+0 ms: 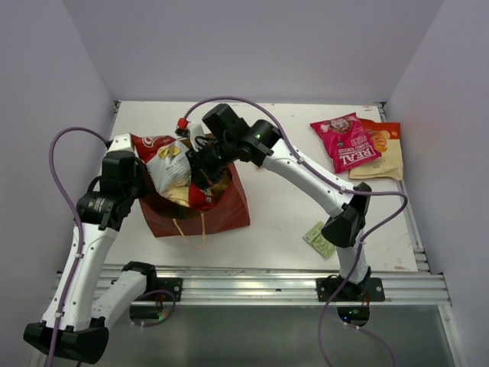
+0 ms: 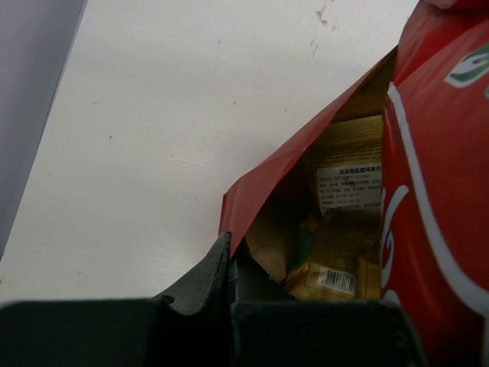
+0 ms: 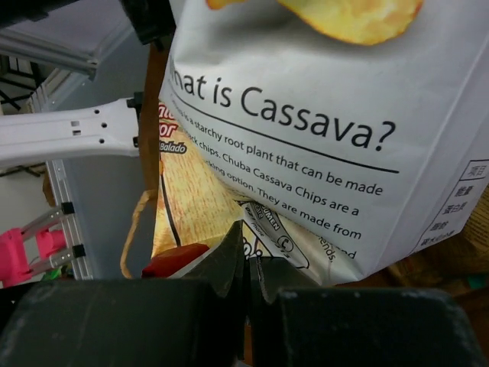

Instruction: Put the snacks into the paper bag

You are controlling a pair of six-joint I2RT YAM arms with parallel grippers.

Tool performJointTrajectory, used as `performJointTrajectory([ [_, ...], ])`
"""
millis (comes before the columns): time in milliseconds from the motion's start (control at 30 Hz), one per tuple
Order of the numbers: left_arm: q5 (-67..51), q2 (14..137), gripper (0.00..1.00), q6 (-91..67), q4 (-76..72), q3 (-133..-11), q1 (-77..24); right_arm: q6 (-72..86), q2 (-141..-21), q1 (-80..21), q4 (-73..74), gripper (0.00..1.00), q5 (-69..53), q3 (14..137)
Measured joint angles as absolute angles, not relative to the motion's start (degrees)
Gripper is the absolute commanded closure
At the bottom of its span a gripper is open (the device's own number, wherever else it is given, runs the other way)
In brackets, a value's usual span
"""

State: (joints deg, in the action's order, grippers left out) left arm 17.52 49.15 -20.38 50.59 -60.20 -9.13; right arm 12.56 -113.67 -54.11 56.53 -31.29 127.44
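The dark red paper bag (image 1: 223, 214) stands open left of centre. My left gripper (image 1: 140, 186) is shut on its left rim; in the left wrist view the red edge (image 2: 267, 180) runs down between the fingertips of the gripper (image 2: 231, 248). A white and red cassava chips packet (image 1: 166, 162) sticks up out of the bag's mouth. My right gripper (image 1: 201, 168) reaches into the mouth beside it. In the right wrist view that gripper (image 3: 246, 252) is shut on the packet's (image 3: 321, 130) lower seam. Gold packets (image 2: 344, 229) lie inside the bag.
At the back right lie a pink-red packet (image 1: 348, 142) and an orange and tan packet. A small green sachet (image 1: 319, 239) lies by the right arm's base. White walls close in the table on three sides.
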Motion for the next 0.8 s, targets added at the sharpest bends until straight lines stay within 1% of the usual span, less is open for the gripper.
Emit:
performJointTrajectory([
  [300,17.1,47.7,1.00,-20.4,51.8,-60.1,-9.1,9.9,-113.5,-53.8,61.1,1.00,-29.9,126.7],
  [533,16.9,46.8,1.00,-20.4,51.9,-60.1,-9.1,7.8,-106.7,-53.8,66.5,1.00,-24.9,117.3],
  [700,16.2,46.3,1.00,-20.4,51.5,-59.5,-9.6,7.7,-102.7,-53.8,69.2,0.99,-22.3,114.4],
  [733,15.9,46.3,1.00,-20.4,51.5,-59.2,-9.9,7.7,-102.6,-53.8,69.6,0.91,-22.0,114.4],
  [767,15.7,46.3,1.00,-20.4,51.5,-59.1,-10.0,7.8,-102.6,-53.8,69.9,0.70,-21.9,114.5],
  [800,15.6,46.4,1.00,-20.4,51.5,-59.1,-10.2,7.9,-102.6,-53.9,70.0,0.52,-21.6,114.7],
])
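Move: The right hand, pinching the cassava chips packet, is over the paper bag, whose middle lies about 5 cm ahead, 2 cm to its right and some 17 cm below. The brown packet already inside is about 4 cm ahead and 15 cm below; the bag's left rim corner is roughly level with the hand, 12 cm to its left and 6 cm below. From the left hand, which holds that corner, the bag's middle lies 13 cm right, 3 cm ahead and 11 cm below. The right hand, still pinching the end of the cassava chips packet, draws it about 9 cm to the right across the bag mouth towards the bag's right side, sinking and easing back some 3 cm each while its left-pointing fingers tip about 15 degrees more steeply down, and only at the finish do the fingers begin to open. The left hand stays shut on the bag's left rim corner and gives only about 1 cm back, then 1 cm to the right. ##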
